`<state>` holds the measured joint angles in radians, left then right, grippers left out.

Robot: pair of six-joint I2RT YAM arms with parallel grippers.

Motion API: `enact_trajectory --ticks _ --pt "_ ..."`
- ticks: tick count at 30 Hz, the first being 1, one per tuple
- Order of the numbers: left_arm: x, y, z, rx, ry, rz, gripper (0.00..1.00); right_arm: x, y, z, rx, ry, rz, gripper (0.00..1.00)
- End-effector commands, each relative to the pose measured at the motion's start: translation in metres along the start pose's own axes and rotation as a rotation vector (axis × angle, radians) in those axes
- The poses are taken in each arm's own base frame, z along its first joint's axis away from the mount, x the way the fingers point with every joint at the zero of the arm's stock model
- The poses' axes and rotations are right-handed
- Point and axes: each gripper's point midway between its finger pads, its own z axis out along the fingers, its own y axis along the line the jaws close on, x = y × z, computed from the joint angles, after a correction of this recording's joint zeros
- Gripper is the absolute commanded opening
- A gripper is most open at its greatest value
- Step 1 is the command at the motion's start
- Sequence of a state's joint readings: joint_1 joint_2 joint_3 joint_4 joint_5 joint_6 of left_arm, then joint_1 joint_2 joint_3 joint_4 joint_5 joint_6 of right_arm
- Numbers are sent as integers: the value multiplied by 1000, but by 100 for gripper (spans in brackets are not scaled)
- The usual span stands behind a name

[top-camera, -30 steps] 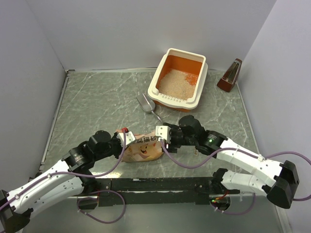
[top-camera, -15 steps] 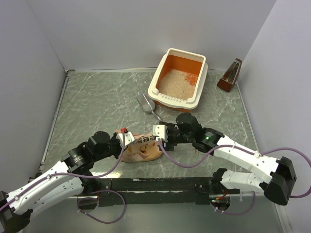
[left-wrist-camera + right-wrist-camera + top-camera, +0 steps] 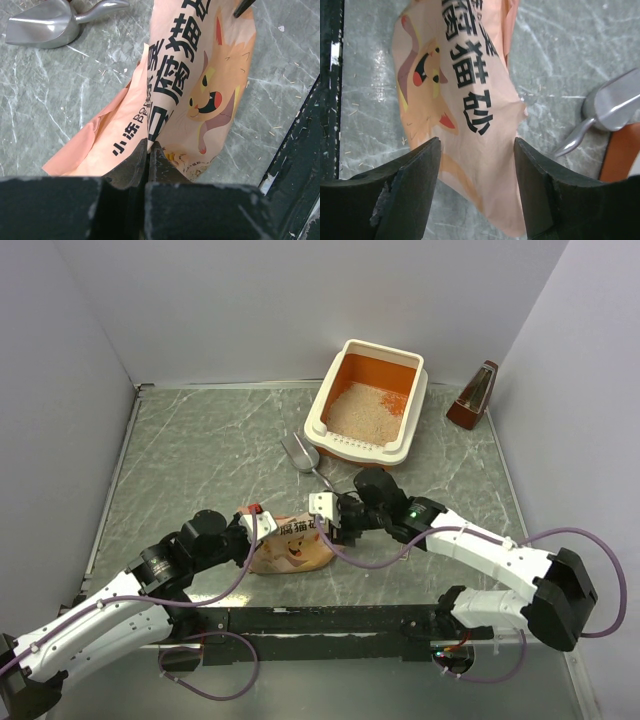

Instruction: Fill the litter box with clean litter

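The litter box (image 3: pixel 318 418), cream outside and orange inside, stands at the back right with pale beige clean litter (image 3: pixel 352 412) over part of its floor. A peach-pink cat-print bag (image 3: pixel 292 546) lies on the table near the arms. My left gripper (image 3: pixel 260 528) is shut on the bag's left end; in the left wrist view its jaws (image 3: pixel 150 150) pinch a fold of the bag (image 3: pixel 192 75). My right gripper (image 3: pixel 323 524) is open at the bag's right end. In the right wrist view its fingers (image 3: pixel 477 142) straddle the bag's corner (image 3: pixel 470 105).
A grey metal scoop (image 3: pixel 300 452) lies between the bag and the litter box, handle toward the right arm. A brown pyramid-shaped object (image 3: pixel 473 397) stands by the right wall. A black rail (image 3: pixel 320 620) runs along the near edge. Grey walls enclose the table.
My right gripper has moved left onto the bag's right end, and its jaws have narrowed a little. The left gripper and the bag have stayed put.
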<state>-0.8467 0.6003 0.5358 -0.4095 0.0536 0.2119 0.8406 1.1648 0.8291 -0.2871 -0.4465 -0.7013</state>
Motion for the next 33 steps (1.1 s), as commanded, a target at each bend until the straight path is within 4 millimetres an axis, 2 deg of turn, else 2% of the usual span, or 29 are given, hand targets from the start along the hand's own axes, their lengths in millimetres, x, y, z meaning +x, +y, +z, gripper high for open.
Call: enact_trajectory --ticks 1,2,3,5,6,7,8,10,12,14,16,18,20,21,24,25,28,30,33 --pt "-27 13 -1 -59 -95 -11 1 4 1 4 -58 -15 18 62" --pt "-27 13 -2 -62 -99 -9 1 8 5 3 -85 -8 35 58" --pt "-28 14 -2 -64 -102 -9 1 8 4 3 -99 -6 44 46" --pt "-28 14 -3 -68 -105 -9 1 11 8 3 -127 4 66 31" --pt "-27 14 -4 -69 -105 -11 1 15 10 1 -140 24 83 13" --pt "-27 16 -5 -81 -107 -10 1 16 10 1 -141 32 87 4" --pt "-28 17 -5 -84 -111 -11 1 17 11 -1 -145 42 93 0" --pt "-27 16 -6 -83 -110 -11 1 21 15 -8 -164 83 119 0" --pt "-24 25 -8 -132 -95 -14 1 20 13 -17 -131 94 142 0" --pt "-22 27 -9 -145 -90 -12 1 19 21 -24 -141 91 168 0" --pt "-25 24 -9 -128 -103 -5 9 16 26 -29 -139 66 178 0" --pt "-35 10 -11 -45 -148 7 23 13 26 -31 -136 52 178 0" --pt "-45 -3 -13 35 -186 25 26 11 29 -32 -152 48 182 0" --pt "-52 -16 -14 109 -214 36 33 10 29 -32 -154 44 183 0" --pt "-57 -30 -11 203 -214 50 46 8 30 -32 -158 26 180 0" --pt "-53 -36 -5 240 -190 49 47 7 32 -32 -163 21 181 0" --pt "-61 -44 5 308 -180 65 49 3 32 -31 -168 -3 175 0" --pt "-68 -44 10 324 -195 84 50 1 33 -30 -173 -12 171 0" --pt "-66 -39 25 309 -163 112 51 0 35 -32 -185 -16 168 0"
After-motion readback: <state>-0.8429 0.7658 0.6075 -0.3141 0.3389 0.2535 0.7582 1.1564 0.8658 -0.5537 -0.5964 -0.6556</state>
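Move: The litter bag's right end hangs between the right hand's open fingers, its pinch spot some 3 cm below and 1 cm to the right. From this hand the scoop lies about 18 cm ahead and 6 cm left, the litter box some 33 cm ahead and 6 cm right, both roughly 12 cm lower. The left hand already pinches the bag's folded edge; the right end is about 15 cm to its right, 2 cm ahead, about level. The right fingers sink some 2 cm, close on the bag's right end and pinch it, then draw it about 3 cm back and 3 cm right, the fingertips tipping more downward. The left hand then lets go of its pinch, opening halfway, and lifts about 2 cm and draws back before swinging some 5 cm right along the fold, turning 15 degrees clockwise. ##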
